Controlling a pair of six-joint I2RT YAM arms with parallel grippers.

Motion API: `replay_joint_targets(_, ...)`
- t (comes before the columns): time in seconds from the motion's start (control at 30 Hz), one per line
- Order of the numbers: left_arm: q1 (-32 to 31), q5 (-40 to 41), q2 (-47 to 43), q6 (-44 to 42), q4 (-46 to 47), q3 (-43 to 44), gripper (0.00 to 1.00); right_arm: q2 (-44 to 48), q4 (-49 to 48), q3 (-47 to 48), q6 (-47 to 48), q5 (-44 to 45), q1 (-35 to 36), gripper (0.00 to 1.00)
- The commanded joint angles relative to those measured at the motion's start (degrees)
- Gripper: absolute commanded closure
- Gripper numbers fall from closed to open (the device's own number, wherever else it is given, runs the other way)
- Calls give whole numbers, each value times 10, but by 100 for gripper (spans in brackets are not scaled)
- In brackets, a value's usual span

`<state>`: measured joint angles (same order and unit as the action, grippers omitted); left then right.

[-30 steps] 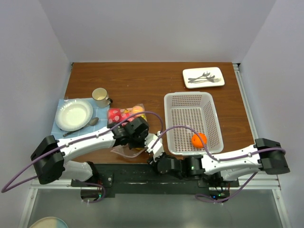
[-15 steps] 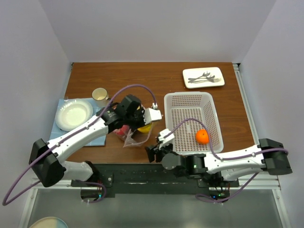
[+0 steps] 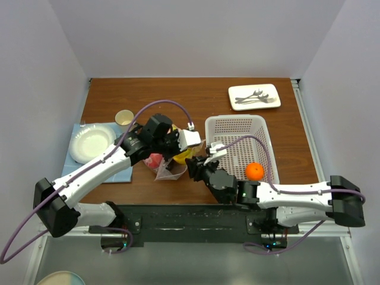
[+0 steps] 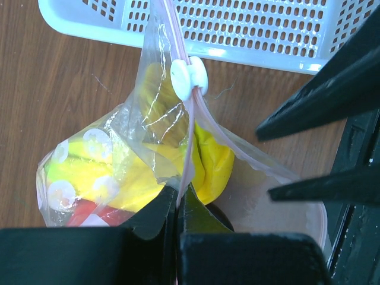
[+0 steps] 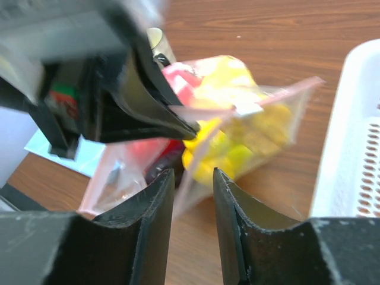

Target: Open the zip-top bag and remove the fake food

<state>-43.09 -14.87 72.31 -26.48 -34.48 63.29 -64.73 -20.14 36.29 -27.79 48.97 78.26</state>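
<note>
My left gripper point(image 4: 178, 202) is shut on the pink zip edge of the zip-top bag point(image 4: 119, 172), which hangs just left of the basket. Its white slider point(image 4: 189, 77) sits further along the strip. Yellow and red fake food point(image 4: 211, 160) fills the bag point(image 3: 161, 166). My right gripper point(image 5: 193, 178) is open, its fingers on either side of the bag's lower pink edge point(image 5: 261, 124), just below the left gripper's fingers point(image 5: 154, 113). Seen from above, both grippers point(image 3: 177, 155) point(image 3: 193, 168) meet at the bag. An orange ball point(image 3: 255, 171) lies in the basket.
The white perforated basket point(image 3: 237, 122) stands right of the bag. A beige mug point(image 3: 124, 117) and a white plate point(image 3: 92, 143) on a blue cloth are to the left. A white tray with cutlery point(image 3: 254, 96) sits at the back right.
The left arm lifted the bag up beside the basket. The right gripper rose to the bag, and its jaws widened then narrowed. The orange rolled slightly.
</note>
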Motion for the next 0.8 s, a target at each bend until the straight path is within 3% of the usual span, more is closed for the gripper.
replay_joint_targets(0.0, 0, -17, -24, 12, 14, 11, 100, -40, -11, 63, 11, -38, -9, 64)
replay_joint_targets(0.13, 0, -17, -23, 8, 13, 4, 100, -77, -4, 98, 13, -59, -9, 66)
replay_joint_targets(0.23, 0, -15, -28, 7, 12, 3, 100, -91, 26, 113, 12, -56, -9, 76)
replay_joint_targets(0.27, 0, -13, -30, 6, 13, 2, 100, -90, 44, 113, 11, -44, -9, 85)
replay_joint_targets(0.37, 0, 0, -38, -1, 13, 3, 100, -72, 88, 107, -2, -14, -10, 100)
replay_joint_targets(0.77, 48, 40, -56, -45, 6, 12, 100, 75, 217, -2, -84, 30, -9, 100)
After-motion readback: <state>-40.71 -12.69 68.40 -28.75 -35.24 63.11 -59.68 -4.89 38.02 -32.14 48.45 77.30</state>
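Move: The zip edge of the bag's mouth lies about 4 cm left and 1 cm ahead of the part-open right hand, nearly level. From that hand, the yellow food is roughly 8 cm ahead, 4 cm left and 13 cm below; the basket's middle is some 9 cm ahead, 21 cm right and 15 cm below. From the left hand, already holding the zip edge, the stretch aimed at is about 5 cm back and 3 cm right, nearly level. Right hand shifts 4 cm left, pinches the zip edge, pulls 6 cm right; left hand, holding, eases up-left. ##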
